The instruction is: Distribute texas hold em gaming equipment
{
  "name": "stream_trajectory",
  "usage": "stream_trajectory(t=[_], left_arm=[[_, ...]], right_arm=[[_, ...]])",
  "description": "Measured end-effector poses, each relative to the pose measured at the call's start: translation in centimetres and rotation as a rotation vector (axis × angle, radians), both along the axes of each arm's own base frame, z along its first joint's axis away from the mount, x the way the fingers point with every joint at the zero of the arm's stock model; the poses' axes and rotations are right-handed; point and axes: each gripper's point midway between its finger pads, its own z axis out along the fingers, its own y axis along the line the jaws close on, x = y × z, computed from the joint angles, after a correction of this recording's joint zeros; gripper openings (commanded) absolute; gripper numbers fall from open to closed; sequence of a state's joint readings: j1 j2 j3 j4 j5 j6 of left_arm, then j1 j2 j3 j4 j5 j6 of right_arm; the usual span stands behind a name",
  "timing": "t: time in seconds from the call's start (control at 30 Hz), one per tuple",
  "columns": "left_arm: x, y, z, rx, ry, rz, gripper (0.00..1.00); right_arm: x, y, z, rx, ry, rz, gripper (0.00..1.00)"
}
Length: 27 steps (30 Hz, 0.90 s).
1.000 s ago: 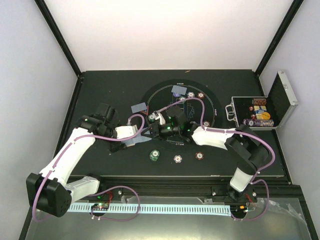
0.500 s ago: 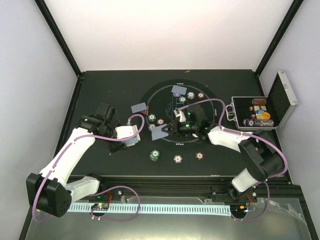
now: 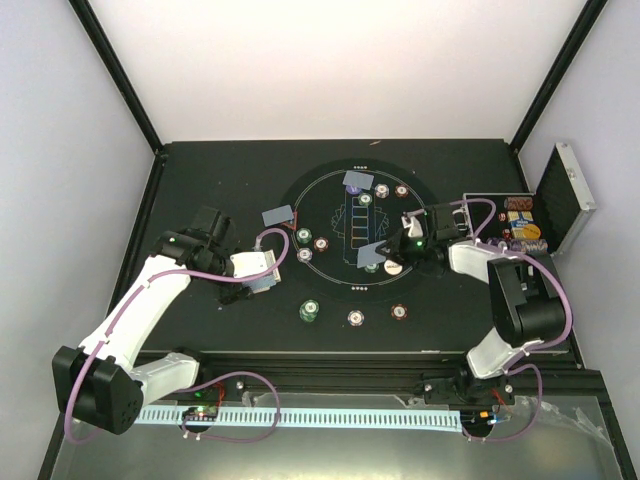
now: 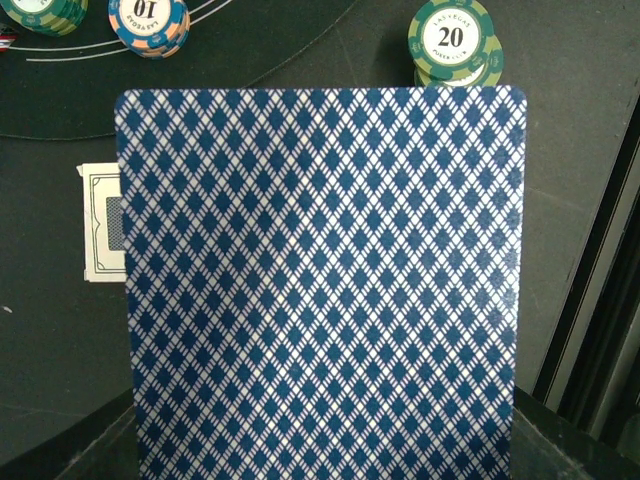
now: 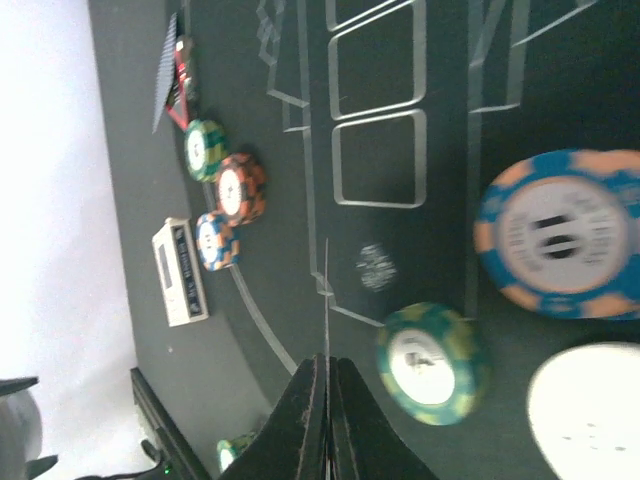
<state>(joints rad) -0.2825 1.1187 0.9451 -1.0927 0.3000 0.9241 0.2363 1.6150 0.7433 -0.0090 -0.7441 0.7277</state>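
A playing card (image 4: 320, 290) with a blue diamond back fills the left wrist view, hiding the fingers that hold it. My left gripper (image 3: 262, 274) hangs partly open, gripping it, just left of the round black mat (image 3: 330, 215). My right gripper (image 5: 325, 362) is shut on a second card (image 5: 326, 290), seen edge-on. From above, that gripper (image 3: 393, 250) and its card (image 3: 374, 252) hover over the mat's right half. Right beside them are a green chip (image 5: 432, 362), a blue-orange chip (image 5: 562, 232) and a white button (image 5: 585, 415). More chips (image 3: 309, 311) and a face-down card (image 3: 278, 215) lie around the mat.
The open silver case (image 3: 520, 228) with chips stands at the right edge, close behind my right arm. A card (image 3: 357, 180) with a purple button (image 3: 352, 190) sits at the mat's far side. Three chip stacks line the near edge. A black frame borders the table.
My right gripper closed on a card beside the left gripper, then carried it right across the mat. The left arm and its card have stayed put.
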Motion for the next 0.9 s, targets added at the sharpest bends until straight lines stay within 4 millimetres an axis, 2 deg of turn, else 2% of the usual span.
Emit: stream_trajectory(t=[0.23,0.47,0.7,0.8,0.9], left_arm=[[0.0,0.1,0.0,0.005,-0.001,0.001,0.01],[0.0,0.1,0.0,0.008,-0.002,0.002,0.02],[0.0,0.1,0.0,0.008,-0.004,-0.002,0.02],[0.0,0.1,0.0,0.009,-0.004,-0.004,0.02],[0.0,0.1,0.0,0.009,-0.004,-0.004,0.02]], right_arm=[[1.0,-3.2,-1.2,-0.037,0.017,-0.055,0.06],[1.1,-4.4,-1.7,-0.062,0.014,-0.069,0.26],[0.3,-6.4,-3.4,-0.197,0.053,-0.104,0.32],[-0.1,-7.4,-3.1,-0.265,0.046,-0.127,0.36],[-0.3,-8.2,-1.7,-0.308,0.012,-0.153,0.43]])
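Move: The right gripper holds a card on edge, jutting left. The card's spot is roughly 2 cm back, 1 cm left and 5 cm below this hand. The dealer button lies about 4 cm back and 2 cm right, the green chip 4 cm back and 4 cm left. The blue-orange chips stand 1 cm ahead and 1 cm right, the red 100 chips 1 cm ahead and 7 cm right. From the left hand, the spot is some 34 cm right, 5 cm ahead and 12 cm below. Carry the card with the right gripper some 4 cm to the right while sinking slightly, then open the fingers about a third to let it go over the green chip and dealer button. Keep backing off to the right towards the case, about 8 cm in all, dipping and then rising a little, while the fingers tip some 20 degrees further downward. ##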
